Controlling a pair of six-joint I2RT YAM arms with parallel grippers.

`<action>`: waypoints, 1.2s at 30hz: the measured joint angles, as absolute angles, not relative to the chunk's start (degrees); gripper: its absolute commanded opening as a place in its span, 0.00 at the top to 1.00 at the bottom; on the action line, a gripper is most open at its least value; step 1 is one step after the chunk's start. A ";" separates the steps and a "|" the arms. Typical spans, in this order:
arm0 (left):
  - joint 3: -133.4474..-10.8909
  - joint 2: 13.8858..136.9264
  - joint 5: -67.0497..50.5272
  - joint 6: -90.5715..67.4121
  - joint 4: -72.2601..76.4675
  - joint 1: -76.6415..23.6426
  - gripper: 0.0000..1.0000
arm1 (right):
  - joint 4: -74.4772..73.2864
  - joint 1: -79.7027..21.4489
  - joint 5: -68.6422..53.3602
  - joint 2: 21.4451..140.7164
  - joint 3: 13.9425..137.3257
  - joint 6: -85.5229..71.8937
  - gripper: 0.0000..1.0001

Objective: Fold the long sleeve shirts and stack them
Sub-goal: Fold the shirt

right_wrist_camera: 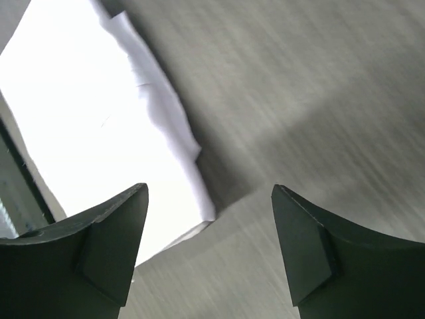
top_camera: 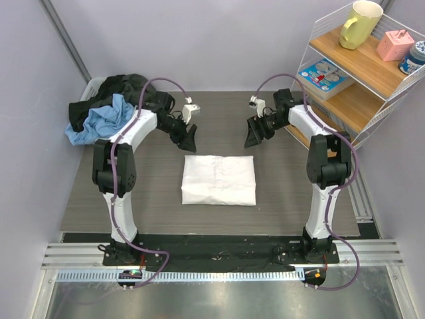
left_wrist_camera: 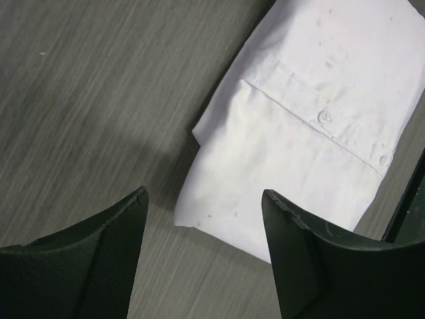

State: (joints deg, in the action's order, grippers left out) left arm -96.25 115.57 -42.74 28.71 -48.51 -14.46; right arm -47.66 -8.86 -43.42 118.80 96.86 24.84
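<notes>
A white long sleeve shirt [top_camera: 219, 179] lies folded into a flat rectangle in the middle of the table. My left gripper [top_camera: 188, 140] hovers above its far left corner, open and empty; the left wrist view shows the shirt [left_wrist_camera: 312, 133] with its button placket below the jaws. Over the far right corner my right gripper [top_camera: 254, 135] stands open too, with nothing between its fingers, and the shirt's edge [right_wrist_camera: 99, 126] lies under it. More garments, black [top_camera: 129, 90] and light blue [top_camera: 99, 119], sit heaped at the table's far left corner.
A wire shelf [top_camera: 362, 80] stands at the far right with a yellow mug [top_camera: 360, 23], a pink box [top_camera: 395, 44] and a flat blue pack [top_camera: 323, 74]. Grey walls close in on both sides. A metal rail [top_camera: 212, 256] runs along the near edge.
</notes>
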 measured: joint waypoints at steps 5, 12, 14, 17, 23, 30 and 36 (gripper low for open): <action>-94.28 116.20 -42.68 28.42 -50.48 -14.96 0.30 | -48.82 -10.20 -44.05 118.13 93.97 27.46 0.20; -94.43 120.40 -41.91 28.29 -51.09 -15.14 0.35 | -47.68 -11.64 -42.24 119.61 90.67 29.71 0.34; -94.43 121.82 -41.17 28.29 -51.35 -15.11 0.38 | -47.33 -11.70 -41.76 120.27 89.84 30.04 0.43; -94.43 122.63 -40.27 28.10 -51.35 -14.92 0.44 | -47.20 -11.68 -41.32 120.40 89.23 30.48 0.54; -94.48 122.63 -40.69 26.79 -51.00 -13.76 0.87 | -46.96 -11.68 -41.08 120.40 89.25 30.92 0.62; -95.57 122.63 -43.40 25.89 -51.40 -12.82 1.00 | -47.16 -11.66 -41.01 120.36 89.80 30.68 0.93; -96.88 122.76 -42.65 24.08 -50.17 -12.12 1.00 | -46.96 -11.35 -40.73 120.36 91.66 29.41 0.99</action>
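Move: The folded white shirt's far left corner lies about 6 cm below the left hand, 2 cm back and 1 cm to its left. Its far right corner is roughly 6 cm below the right hand and 4 cm back, hardly off to either side. The shirt's middle lies some 11 cm back from the left hand, 12 cm to its right and 7 cm below. The laundry basket stands about 27 cm left of the left hand and 8 cm farther out. Both grippers drop about 5 cm and slightly back, pinch shut on the shirt's two far corners, then ease forward. ##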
